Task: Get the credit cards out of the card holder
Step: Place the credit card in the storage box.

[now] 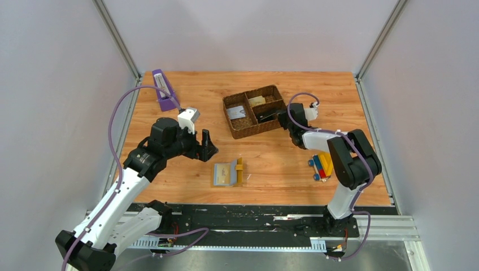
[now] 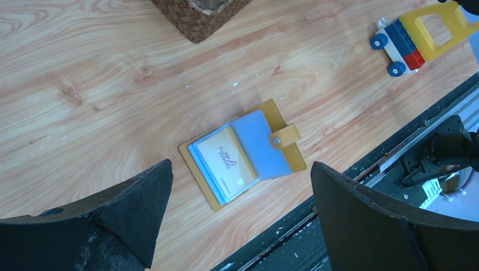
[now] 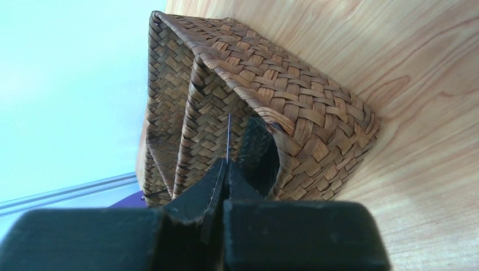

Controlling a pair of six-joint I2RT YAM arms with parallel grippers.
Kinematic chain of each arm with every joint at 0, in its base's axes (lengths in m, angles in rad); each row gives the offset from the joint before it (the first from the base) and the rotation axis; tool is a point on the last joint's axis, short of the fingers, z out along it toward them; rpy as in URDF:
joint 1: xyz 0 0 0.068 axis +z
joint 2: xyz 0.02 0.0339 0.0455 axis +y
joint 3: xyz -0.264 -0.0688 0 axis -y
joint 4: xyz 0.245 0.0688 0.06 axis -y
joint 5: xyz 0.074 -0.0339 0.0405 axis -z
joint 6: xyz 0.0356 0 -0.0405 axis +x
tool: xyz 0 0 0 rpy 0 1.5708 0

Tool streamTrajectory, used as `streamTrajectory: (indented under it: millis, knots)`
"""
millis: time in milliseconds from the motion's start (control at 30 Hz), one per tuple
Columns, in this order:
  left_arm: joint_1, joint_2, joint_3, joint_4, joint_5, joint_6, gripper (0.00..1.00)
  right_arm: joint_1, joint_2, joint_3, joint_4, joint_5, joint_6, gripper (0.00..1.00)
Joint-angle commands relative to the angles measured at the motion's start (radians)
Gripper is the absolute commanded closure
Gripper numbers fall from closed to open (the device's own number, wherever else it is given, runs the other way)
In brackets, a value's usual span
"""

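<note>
The mustard-yellow card holder [image 1: 229,174] [image 2: 243,161] lies open on the wooden table near the front edge. A gold credit card [image 2: 226,160] shows in its light blue pockets. My left gripper [image 1: 206,145] [image 2: 242,169] hovers above and to the left of the holder, jaws wide open and empty. My right gripper [image 1: 282,119] [image 3: 226,164] is at the right end of the brown woven tray [image 1: 248,134] [image 3: 316,124], shut on a thin credit card [image 3: 229,135] seen edge-on over a compartment.
Cards lie in the tray's compartments. A toy brick car [image 1: 321,167] [image 2: 421,36] stands right of the holder, under the right arm. A purple object [image 1: 164,89] sits at the back left. The black base rail [image 2: 339,197] runs along the front.
</note>
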Motion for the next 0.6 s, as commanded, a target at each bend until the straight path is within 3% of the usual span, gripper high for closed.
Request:
streamTrajectory:
  millis: [0,433,567]
  knots:
    - [-0.001,-0.014,0.007,0.027,0.001,0.011,0.00,0.006,0.035,0.028,0.044,-0.013,0.049,1.00]
    - [-0.001,-0.018,0.010,0.021,-0.006,0.014,0.00,0.006,0.060,0.142,-0.166,-0.023,-0.010,0.80]
    - [-0.001,-0.017,0.010,0.021,-0.009,0.014,0.00,0.007,0.072,0.189,-0.223,-0.037,-0.042,0.78]
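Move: The right hand holds a black credit card at the box's right-hand end. The middle of the box's near-right compartment, with dark cards already in it, is about 1 cm ahead, 3 cm left and 4 cm below. The yellow card stands roughly 6 cm ahead and 9 cm left of the hand, the white card about 1 cm ahead and 16 cm left. From the left hand the compartment is some 25 cm ahead, 19 cm right and 17 cm lower. The right hand still has the credit card pinched edge-on over the near-right compartment; keeping its height, it eases about 1.5 cm forward and 1 cm left, farther in over the compartment and its dark cards. After a short first stretch with the fingers shut, they part steadily to about a fifth of their opening as the hand goes on, letting go of the card, while the wrist keeps its forward-and-down slant nearly unchanged. ##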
